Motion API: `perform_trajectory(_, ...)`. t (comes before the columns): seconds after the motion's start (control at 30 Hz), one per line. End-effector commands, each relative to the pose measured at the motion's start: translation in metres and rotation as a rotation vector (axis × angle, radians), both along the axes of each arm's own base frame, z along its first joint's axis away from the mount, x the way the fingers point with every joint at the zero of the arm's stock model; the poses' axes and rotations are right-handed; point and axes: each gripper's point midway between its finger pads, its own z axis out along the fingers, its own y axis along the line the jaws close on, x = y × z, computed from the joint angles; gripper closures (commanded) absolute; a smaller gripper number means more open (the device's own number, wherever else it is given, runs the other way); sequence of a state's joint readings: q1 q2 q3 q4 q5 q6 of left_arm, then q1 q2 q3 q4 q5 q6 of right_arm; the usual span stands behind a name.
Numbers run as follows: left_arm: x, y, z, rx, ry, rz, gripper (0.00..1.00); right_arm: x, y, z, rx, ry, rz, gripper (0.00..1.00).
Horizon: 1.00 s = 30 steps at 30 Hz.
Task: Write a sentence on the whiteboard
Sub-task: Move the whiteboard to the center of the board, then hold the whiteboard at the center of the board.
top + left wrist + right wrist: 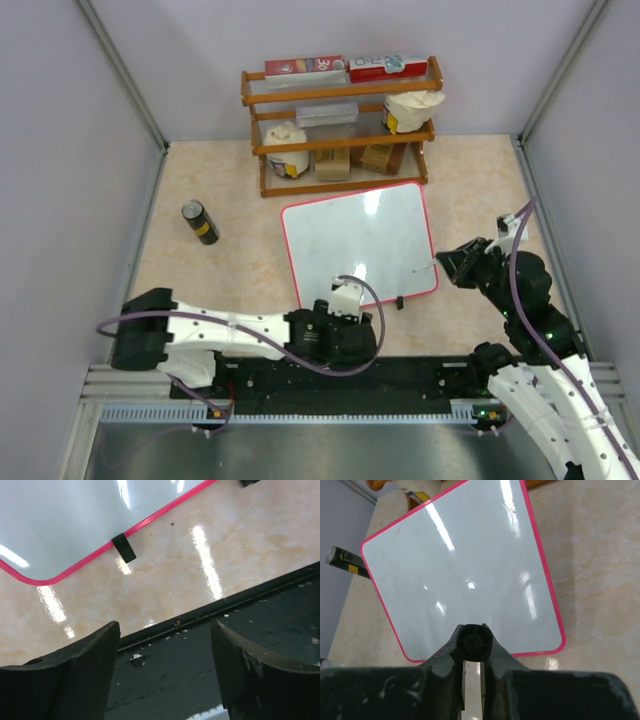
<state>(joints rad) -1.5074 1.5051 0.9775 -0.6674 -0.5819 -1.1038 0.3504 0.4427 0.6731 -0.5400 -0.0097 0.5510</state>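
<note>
The whiteboard (360, 240), white with a thin red frame, lies flat mid-table, turned slightly. Its face (465, 570) is bare white and no sentence shows on it. My right gripper (456, 264) hovers at the board's right near corner, shut on a black marker (475, 641) that I see end-on between the fingers. My left gripper (349, 303) sits at the board's near edge over the black base rail. In the left wrist view its jaws (165, 630) stand wide open with nothing between them, and a black tab (123, 548) on the red frame lies just ahead.
A wooden rack (340, 120) holding boxes and jars stands against the back wall behind the board. A black-and-yellow can (200, 222) stands upright at the left. Grey walls close in the table on both sides.
</note>
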Motion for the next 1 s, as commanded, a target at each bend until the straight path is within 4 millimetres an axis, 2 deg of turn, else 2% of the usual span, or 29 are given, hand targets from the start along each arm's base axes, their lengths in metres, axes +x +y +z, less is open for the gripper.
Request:
perform_trajectory(0.0,-0.001,0.003,0.053,-0.128,-0.018,-0.036,0.23,-0.012,0.008,0.004,0.027,-0.011,0.068,1.0)
perform_trajectory(0.13,-0.003,0.005,0.08,-0.239,-0.017,-0.033,0.21,-0.023,0.012,-0.005,0.03,0.021,0.104,1.0)
perform_trajectory(0.23,-0.001,0.007,0.104,-0.339,-0.054,-0.056,0.1,-0.027,0.013,-0.004,0.033,0.015,0.121,1.0)
perform_trajectory(0.37,0.011,0.014,0.134,-0.46,-0.137,-0.062,0.01,-0.026,0.01,-0.001,0.002,0.008,0.12,1.0)
perform_trajectory(0.43,0.02,0.021,0.145,-0.512,-0.148,-0.067,0.01,-0.023,0.009,0.0,-0.015,0.008,0.117,1.0)
perform_trajectory(0.47,0.024,0.024,0.147,-0.528,-0.149,-0.071,0.01,-0.022,0.009,-0.003,-0.027,0.013,0.116,1.0)
perform_trajectory(0.5,0.036,0.035,0.148,-0.544,-0.161,-0.04,0.01,-0.021,0.009,-0.006,-0.034,0.018,0.118,1.0)
perform_trajectory(0.57,0.039,0.034,0.153,-0.59,-0.16,-0.097,0.01,-0.018,0.012,-0.008,-0.035,0.017,0.134,1.0)
perform_trajectory(0.6,0.05,0.043,0.151,-0.598,-0.172,-0.075,0.01,-0.018,0.014,-0.01,-0.035,0.019,0.144,1.0)
perform_trajectory(0.63,0.052,0.04,0.155,-0.615,-0.182,-0.113,0.01,-0.017,0.017,-0.009,-0.034,0.01,0.16,1.0)
perform_trajectory(0.7,0.066,0.047,0.152,-0.605,-0.197,-0.101,0.01,-0.015,0.018,-0.009,-0.031,0.001,0.167,1.0)
perform_trajectory(0.73,0.066,0.045,0.15,-0.599,-0.18,-0.14,0.01,-0.014,0.019,-0.008,-0.032,-0.005,0.172,1.0)
perform_trajectory(0.77,0.077,0.048,0.151,-0.601,-0.184,-0.124,0.01,-0.013,0.021,-0.007,-0.028,-0.012,0.178,1.0)
perform_trajectory(0.83,0.082,0.041,0.145,-0.583,-0.137,-0.156,0.01,-0.011,0.023,-0.006,-0.026,-0.014,0.184,1.0)
perform_trajectory(0.97,0.105,0.033,0.138,-0.563,-0.127,-0.157,0.01,-0.006,0.027,-0.012,-0.012,-0.017,0.191,1.0)
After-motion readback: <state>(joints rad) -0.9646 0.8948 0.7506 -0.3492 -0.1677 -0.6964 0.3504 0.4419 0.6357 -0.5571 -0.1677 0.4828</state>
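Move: About 6 cm ahead of the left hand, level with it sideways, lies the whiteboard's left clip, roughly 7 cm lower; the middle of the whiteboard is some 21 cm ahead and 4 cm to the right. The right clip lies about 9 cm ahead and 13 cm to the right of the left hand. From the right hand, which holds the marker, the whiteboard's middle is roughly 14 cm ahead, 16 cm left and 22 cm down. Rising clear of the whiteboard's near edge, the empty left hand first climbs nearly straight up, some 14 cm at its highest, then swings about 10 cm forward and 6 cm left to hover high over the board's near-left part, sinking slightly at the end. It rolls about 30 degrees, left side dropping so the fingers aim more to the right, and they open fully. The right hand keeps the marker, easing slightly back, left and down. ##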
